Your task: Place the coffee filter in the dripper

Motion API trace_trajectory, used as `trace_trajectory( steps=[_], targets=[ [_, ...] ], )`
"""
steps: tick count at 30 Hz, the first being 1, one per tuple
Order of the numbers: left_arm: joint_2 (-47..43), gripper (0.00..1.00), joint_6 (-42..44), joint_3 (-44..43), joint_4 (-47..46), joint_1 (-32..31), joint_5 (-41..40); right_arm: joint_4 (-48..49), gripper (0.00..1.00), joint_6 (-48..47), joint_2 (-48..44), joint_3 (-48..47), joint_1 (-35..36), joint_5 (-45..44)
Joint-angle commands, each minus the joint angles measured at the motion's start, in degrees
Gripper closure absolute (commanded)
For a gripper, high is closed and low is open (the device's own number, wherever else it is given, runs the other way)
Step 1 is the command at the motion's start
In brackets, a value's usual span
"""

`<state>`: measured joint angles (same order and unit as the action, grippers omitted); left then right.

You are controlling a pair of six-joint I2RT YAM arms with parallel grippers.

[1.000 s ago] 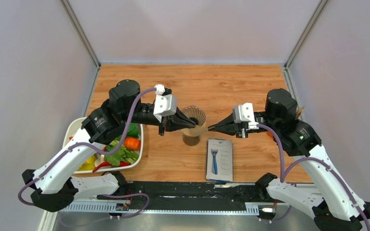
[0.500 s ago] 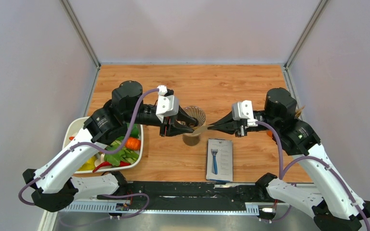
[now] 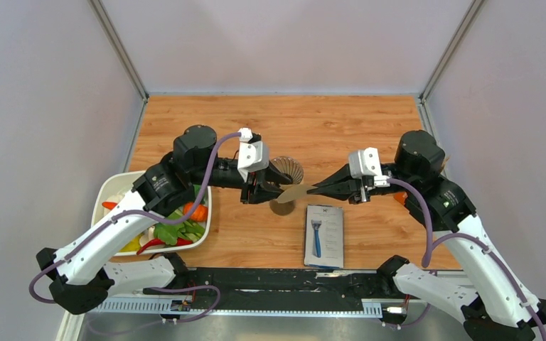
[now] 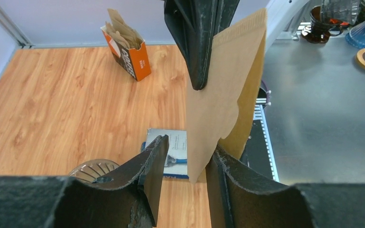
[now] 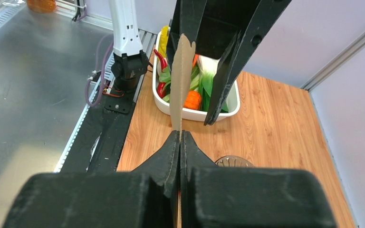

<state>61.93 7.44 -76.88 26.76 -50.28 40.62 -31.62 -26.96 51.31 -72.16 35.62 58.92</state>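
Note:
The coffee filter [image 3: 295, 192], a flat tan paper cone, hangs in the air just in front of the dripper [image 3: 288, 171], a ribbed brownish funnel standing mid-table. My right gripper [image 3: 314, 189] is shut on the filter's right edge; in the right wrist view the filter [image 5: 181, 76] stands edge-on above the shut gripper [image 5: 179, 135]. My left gripper [image 3: 269, 190] is open at the filter's left end. In the left wrist view the filter [image 4: 223, 95] dips between that gripper's [image 4: 190, 147] parted fingers, close to the right finger. The dripper [image 4: 91, 169] shows low on the left.
A razor package [image 3: 324, 234] lies flat in front of the dripper. A white tray [image 3: 207, 210] of toy vegetables sits at the left under my left arm. An orange box of filters [image 4: 129, 53] stands at the far right of the table.
My left gripper has opened off the filter and shifted slightly. My right gripper has barely moved and still holds the filter's right edge.

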Motion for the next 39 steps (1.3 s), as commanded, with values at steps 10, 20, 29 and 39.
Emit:
trace_trajectory(
  steps=[10, 20, 29, 39],
  targets=[
    [-5.5, 0.59, -18.9, 12.0, -21.2, 1.3, 4.0, 13.5, 1.00, 10.7, -2.3, 0.7, 0.4, 1.2],
    [-5.9, 0.93, -16.2, 10.1, -20.5, 2.6, 5.3, 14.6, 1.00, 13.3, -4.3, 4.1, 0.4, 0.2],
    [-4.0, 1.00, 2.0, 3.6, 0.1, 2.6, 5.2, 2.8, 0.52, 5.9, -3.5, -1.3, 0.4, -6.9],
    [4.9, 1.00, 24.0, -10.1, 21.2, 1.3, -3.0, -14.4, 0.57, -4.7, 4.5, -11.3, 0.4, -8.2]
  ],
)
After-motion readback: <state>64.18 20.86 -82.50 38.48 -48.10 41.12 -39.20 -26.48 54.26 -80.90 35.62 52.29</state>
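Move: The coffee filter's middle is about 3 cm to the left hand's right, level with its half-open fingers; it is some 3 cm to the left of the right hand, which already holds its other side. The dripper lies about 9 cm ahead of the left hand, 1 cm right and 20 cm below; from the right hand it is 10 cm ahead, 4 cm left and 20 cm below. Its carafe stands directly beneath it. The fork booklet lies 7 cm nearer the robot than the dripper and 11 cm right of it. While the right hand, still pinching its side of the coffee filter, raises it some 3 cm and eases back down a little over a centimetre, the left hand dips and recovers about a centimetre, rolls about 10 degrees and shuts fully, pinching the filter's left edge. Only then do the right fingers open about halfway, letting go, and both hands ease about 2 cm forward towards the dripper, the left hand also drawing about a centimetre left and rolling back some 15 to 20 degrees as it starts to sink. ##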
